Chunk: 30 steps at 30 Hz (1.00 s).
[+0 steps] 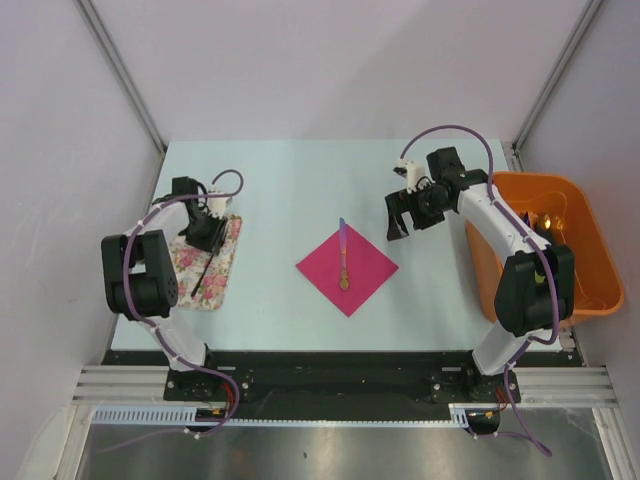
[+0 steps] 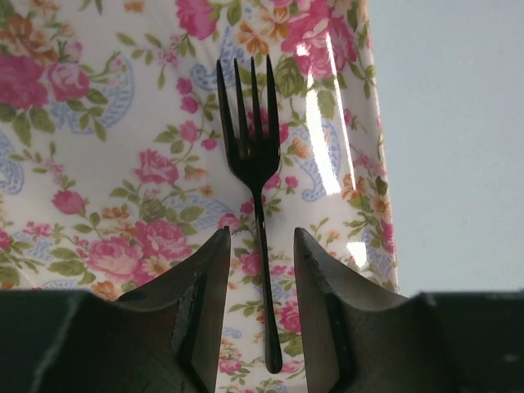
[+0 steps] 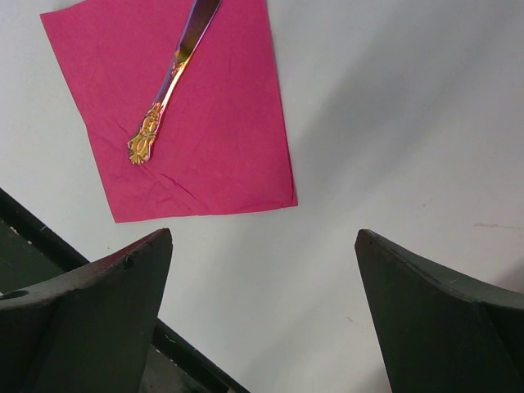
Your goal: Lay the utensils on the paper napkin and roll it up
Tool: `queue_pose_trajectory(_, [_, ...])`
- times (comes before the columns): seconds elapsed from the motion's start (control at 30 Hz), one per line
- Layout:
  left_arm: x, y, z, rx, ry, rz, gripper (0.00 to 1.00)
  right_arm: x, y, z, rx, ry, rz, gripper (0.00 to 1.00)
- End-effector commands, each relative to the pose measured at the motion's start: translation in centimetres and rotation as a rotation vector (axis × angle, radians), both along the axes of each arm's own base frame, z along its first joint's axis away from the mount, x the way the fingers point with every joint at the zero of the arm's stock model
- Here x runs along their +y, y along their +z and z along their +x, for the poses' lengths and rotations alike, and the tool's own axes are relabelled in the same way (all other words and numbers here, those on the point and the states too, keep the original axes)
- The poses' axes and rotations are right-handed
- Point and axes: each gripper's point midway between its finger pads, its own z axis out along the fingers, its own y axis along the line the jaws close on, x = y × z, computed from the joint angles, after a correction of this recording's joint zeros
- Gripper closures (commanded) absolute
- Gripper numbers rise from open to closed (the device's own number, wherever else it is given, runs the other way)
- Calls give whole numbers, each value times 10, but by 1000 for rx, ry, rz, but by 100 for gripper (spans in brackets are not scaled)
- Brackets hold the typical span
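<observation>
The magenta paper napkin lies as a diamond in the middle of the table. One utensil, purple with a gold handle end, rests on it. A black fork lies on the floral-print mat at the left. My left gripper hangs low over the mat. Its narrowed jaws straddle the fork's handle, with a gap showing on each side. My right gripper hovers wide open above bare table, to the right of the napkin, holding nothing.
An orange tub with some clutter stands at the table's right edge, behind the right arm. The dark front edge of the table shows at the lower left of the right wrist view.
</observation>
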Motion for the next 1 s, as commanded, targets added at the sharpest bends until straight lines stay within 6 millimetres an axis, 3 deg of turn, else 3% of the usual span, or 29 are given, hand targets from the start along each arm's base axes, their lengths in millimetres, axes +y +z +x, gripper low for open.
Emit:
queue_pose_trajectory(0.0, [-1, -11, 5, -4, -28, 25, 59, -4, 11, -4, -41, 12, -18, 0])
queue_pose_trajectory(0.23, [3, -29, -1, 51, -11, 48, 64, -5, 10, -6, -40, 13, -23, 0])
queue_pose_trajectory(0.4, [2, -30, -7, 68, 2, 39, 82, -7, 11, -7, -42, 11, -30, 0])
queue_pose_trajectory(0.53, [-5, -12, -5, 48, 38, 1, 100, -9, 12, -7, -46, 7, -31, 0])
queue_pose_trajectory(0.63, [-16, 26, 12, -26, 101, -58, 100, -12, 13, -7, -48, 0, -32, 0])
queue_pose_trajectory(0.67, [-19, 49, 25, -86, 120, -70, 100, -13, 13, -7, -48, -1, -32, 0])
queue_pose_trajectory(0.77, [-44, 91, 43, -165, 195, -112, 100, -16, 14, -7, -48, -13, -27, 0])
queue_pose_trajectory(0.8, [-65, 105, 47, -197, 223, -129, 100, -18, 14, -8, -42, -17, -25, 0])
queue_pose_trajectory(0.87, [-79, 133, 60, -272, 265, -135, 100, -24, 13, -8, -35, -38, -23, 0])
queue_pose_trajectory(0.9, [-102, 146, 62, -290, 298, -193, 100, -27, 12, -8, -31, -45, -21, 0])
queue_pose_trajectory(0.97, [-125, 172, 71, -340, 311, -238, 100, -36, 10, -9, -13, -76, -15, 0])
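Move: Just under the open left fingers lies the black fork, its middle some 2 cm below, 2 cm back and 1 cm to the left. It rests on the flowered tray, whose middle is about 5 cm left of that hand and 1 cm back. The napkin, with the knife on it, is roughly 38 cm to the right of it and 4 cm back. From the right hand the fork is around 50 cm left, 2 cm back and 13 cm lower. Sinking a last 1.5 cm over the tray, the left hand shuts its fingers on the fork's handle just behind the head. It then lifts about 10 cm, swinging some 7 cm right towards the napkin side and 5 cm forward, the fingertips tipping forward some 10 degrees and the wrist turning slightly counter-clockwise. The right hand, open and empty, drifts 2 cm right. ##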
